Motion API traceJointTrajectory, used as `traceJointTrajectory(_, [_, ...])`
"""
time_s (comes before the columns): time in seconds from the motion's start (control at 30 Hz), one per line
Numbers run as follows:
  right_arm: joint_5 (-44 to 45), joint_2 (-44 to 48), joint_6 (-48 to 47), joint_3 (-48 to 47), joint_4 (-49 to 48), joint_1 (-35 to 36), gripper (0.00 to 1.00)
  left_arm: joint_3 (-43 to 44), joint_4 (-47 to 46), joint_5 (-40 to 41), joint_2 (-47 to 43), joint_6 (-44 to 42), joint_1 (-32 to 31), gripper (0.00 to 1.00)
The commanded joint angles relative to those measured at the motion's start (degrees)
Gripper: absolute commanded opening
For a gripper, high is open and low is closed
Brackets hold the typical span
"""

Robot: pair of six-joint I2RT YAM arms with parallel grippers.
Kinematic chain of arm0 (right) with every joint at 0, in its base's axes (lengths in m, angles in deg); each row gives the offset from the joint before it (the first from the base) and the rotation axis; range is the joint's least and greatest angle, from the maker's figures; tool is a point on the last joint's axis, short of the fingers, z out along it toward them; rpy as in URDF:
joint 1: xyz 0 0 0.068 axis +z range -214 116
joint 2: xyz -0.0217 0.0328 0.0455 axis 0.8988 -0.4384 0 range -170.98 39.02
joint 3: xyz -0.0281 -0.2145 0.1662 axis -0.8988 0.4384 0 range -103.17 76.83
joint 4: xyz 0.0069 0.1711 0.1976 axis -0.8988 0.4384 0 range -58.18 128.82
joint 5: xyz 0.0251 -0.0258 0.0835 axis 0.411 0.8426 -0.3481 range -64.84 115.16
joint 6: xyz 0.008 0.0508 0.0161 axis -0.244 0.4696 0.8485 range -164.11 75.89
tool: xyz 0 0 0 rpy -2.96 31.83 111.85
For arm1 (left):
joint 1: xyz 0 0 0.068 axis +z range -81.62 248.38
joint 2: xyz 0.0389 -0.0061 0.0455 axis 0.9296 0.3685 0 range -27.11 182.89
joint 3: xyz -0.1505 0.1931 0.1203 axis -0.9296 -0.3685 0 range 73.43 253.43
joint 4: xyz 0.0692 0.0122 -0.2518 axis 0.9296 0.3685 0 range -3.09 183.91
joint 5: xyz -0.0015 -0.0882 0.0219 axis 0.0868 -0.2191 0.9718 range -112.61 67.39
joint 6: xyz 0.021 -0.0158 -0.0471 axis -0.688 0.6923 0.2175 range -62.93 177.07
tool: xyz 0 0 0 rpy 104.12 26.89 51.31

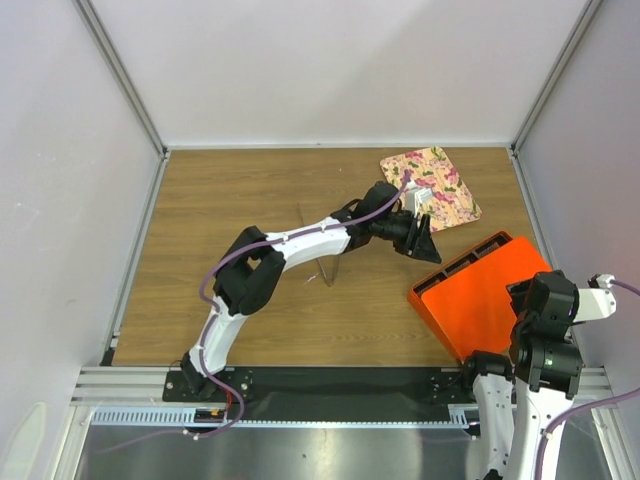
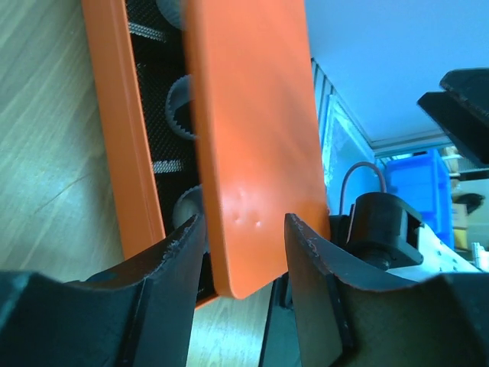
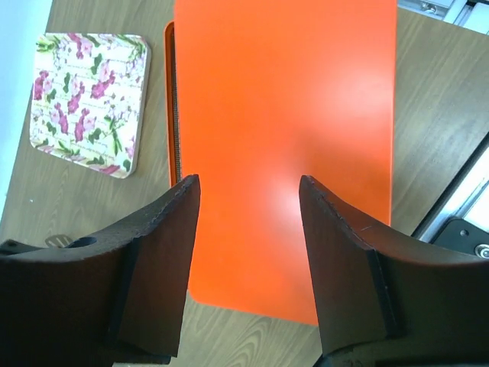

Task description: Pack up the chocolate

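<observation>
The chocolate is hidden in every view. An orange box (image 1: 478, 297) lies at the table's right side, under a flat orange lid (image 3: 283, 115). In the left wrist view the lid (image 2: 252, 138) stands raised off the box wall (image 2: 122, 138). White paper cups (image 2: 180, 115) show in the dark inside. My left gripper (image 2: 244, 252) is open; the lid's corner shows beyond the gap, apart from both fingers. In the top view it (image 1: 420, 238) hovers just left of the box. My right gripper (image 3: 248, 206) is open above the lid, holding nothing.
A flowered pad (image 1: 430, 187) lies at the back right, behind the left gripper, and also shows as the flowered pad (image 3: 90, 103) in the right wrist view. A thin clear piece (image 1: 325, 268) stands mid-table beside the left forearm. White walls enclose the table.
</observation>
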Motion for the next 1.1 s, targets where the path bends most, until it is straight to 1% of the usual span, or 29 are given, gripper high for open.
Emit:
traceJointTrajectory(0.0, [2.5, -0.9, 0.6, -3.0, 0.2, 0.0, 0.6, -2.6, 1.7, 2.3, -4.6, -4.3, -0.2, 0.52])
traceJointTrajectory(0.03, [-1.3, -1.0, -1.6, -3.0, -3.4, -0.1, 0.61, -3.3, 1.8, 2.9, -5.1, -4.4, -0.2, 0.53])
traceJointTrajectory(0.1, [-3.6, -4.6, -4.4, -3.7, -4.2, 0.0, 0.61, -4.3, 2.3, 3.7, -5.9, -5.1, -0.1, 0.54])
traceJointTrajectory(0.13, [-6.9, -6.3, -5.3, -3.9, -4.9, 0.0, 0.61, -4.0, 2.7, 5.0, -6.0, -5.4, -0.1, 0.56])
traceJointTrajectory(0.2, [-8.7, -11.9, -6.3, -4.5, -4.9, 0.0, 0.61, -2.8, 5.7, 5.7, -5.7, -7.6, -0.2, 0.59])
traceJointTrajectory(0.23, [-11.7, -13.6, -7.4, -4.4, -6.4, 0.0, 0.61, -2.4, 6.7, 7.2, -5.4, -9.4, -0.3, 0.6])
traceJointTrajectory(0.3, [-12.9, -18.2, -8.2, -5.0, -7.7, -0.5, 0.62, -1.2, 8.7, 8.0, -4.8, -11.2, -0.4, 0.61])
traceJointTrajectory(0.33, [-12.6, -19.7, -7.8, -5.6, -6.7, -1.0, 0.64, -0.6, 9.5, 8.3, -4.0, -12.3, -0.4, 0.62])
traceJointTrajectory(0.37, [-12.1, -20.9, -7.6, -6.2, -6.4, -1.8, 0.65, 0.6, 11.2, 9.2, -3.6, -15.0, -0.7, 0.63])
traceJointTrajectory(0.4, [-12.3, -23.1, -7.6, -7.3, -6.2, -4.2, 0.66, 1.0, 11.9, 10.0, -3.2, -16.3, -0.9, 0.65])
traceJointTrajectory(0.43, [-12.7, -24.2, -7.8, -7.7, -6.2, -5.3, 0.7, 1.3, 12.6, 11.3, -2.4, -18.2, -1.1, 0.66])
traceJointTrajectory(0.47, [-12.4, -26.9, -7.2, -8.3, -5.1, -8.5, 0.74, 2.0, 13.0, 11.3, -1.9, -19.0, -1.3, 0.68])
traceJointTrajectory(0.53, [-13.5, -28.7, -6.0, -8.4, -4.1, -13.0, 0.76, 2.5, 12.8, 9.7, -0.5, -19.8, -1.5, 0.69])
traceJointTrajectory(0.6, [-15.0, -28.7, -5.7, -7.5, -4.0, -17.4, 0.79, 2.7, 12.2, 8.4, 0.0, -19.6, -1.6, 0.69])
traceJointTrajectory(0.63, [-15.7, -27.3, -6.0, -6.6, -4.5, -22.4, 0.83, 2.8, 11.7, 8.0, 0.0, -19.4, -1.7, 0.69])
traceJointTrajectory(0.7, [-19.2, -25.7, -8.1, -5.6, -5.9, -27.1, 0.89, 3.0, 11.7, 7.7, -0.2, -20.1, -2.3, 0.71])
traceJointTrajectory(0.73, [-18.3, -25.7, -8.6, -5.6, -5.5, -29.6, 0.96, 3.1, 11.9, 8.0, -0.3, -21.2, -2.5, 0.72])
traceJointTrajectory(0.8, [-15.8, -26.5, -9.2, -5.6, -4.1, -30.1, 0.98, 3.9, 12.3, 8.7, -0.2, -21.9, -3.0, 0.75])
traceJointTrajectory(0.87, [-16.4, -25.3, -9.0, -3.4, -4.5, -32.5, 0.99, 5.7, 13.2, 8.7, 0.4, -22.3, -3.1, 0.76])
traceJointTrajectory(0.97, [-16.2, -22.9, -8.7, -0.5, -6.2, -32.8, 1.0, 8.3, 15.4, 8.6, 1.8, -23.3, -3.3, 0.78])
traceJointTrajectory(1.07, [-16.4, -22.4, -9.1, 2.1, -8.1, -33.3, 1.0, 10.3, 17.9, 10.2, 2.9, -25.4, -3.8, 0.79])
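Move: The orange lid lies skewed on the box, its middle about 8 cm back, 13 cm right and 8 cm below my left hand; from my right hand it is some 3 cm ahead, 7 cm left and 14 cm down. The box under it sits about 2 cm farther forward and 1 cm more to the left than the lid. The flowered lid lies roughly 23 cm ahead and 3 cm right of my left hand, near table level. I swing my right hand about 6 cm forward, dipping, then sweep it back and right, still sinking, to end some 7 cm right and 6 cm lower by the orange lid's right side, turned clockwise, tipped further down and opened wide. My left hand settles about 3 cm above the lid's left end, fingers opening and dipping, wrist rolling. No contact can be made out. ##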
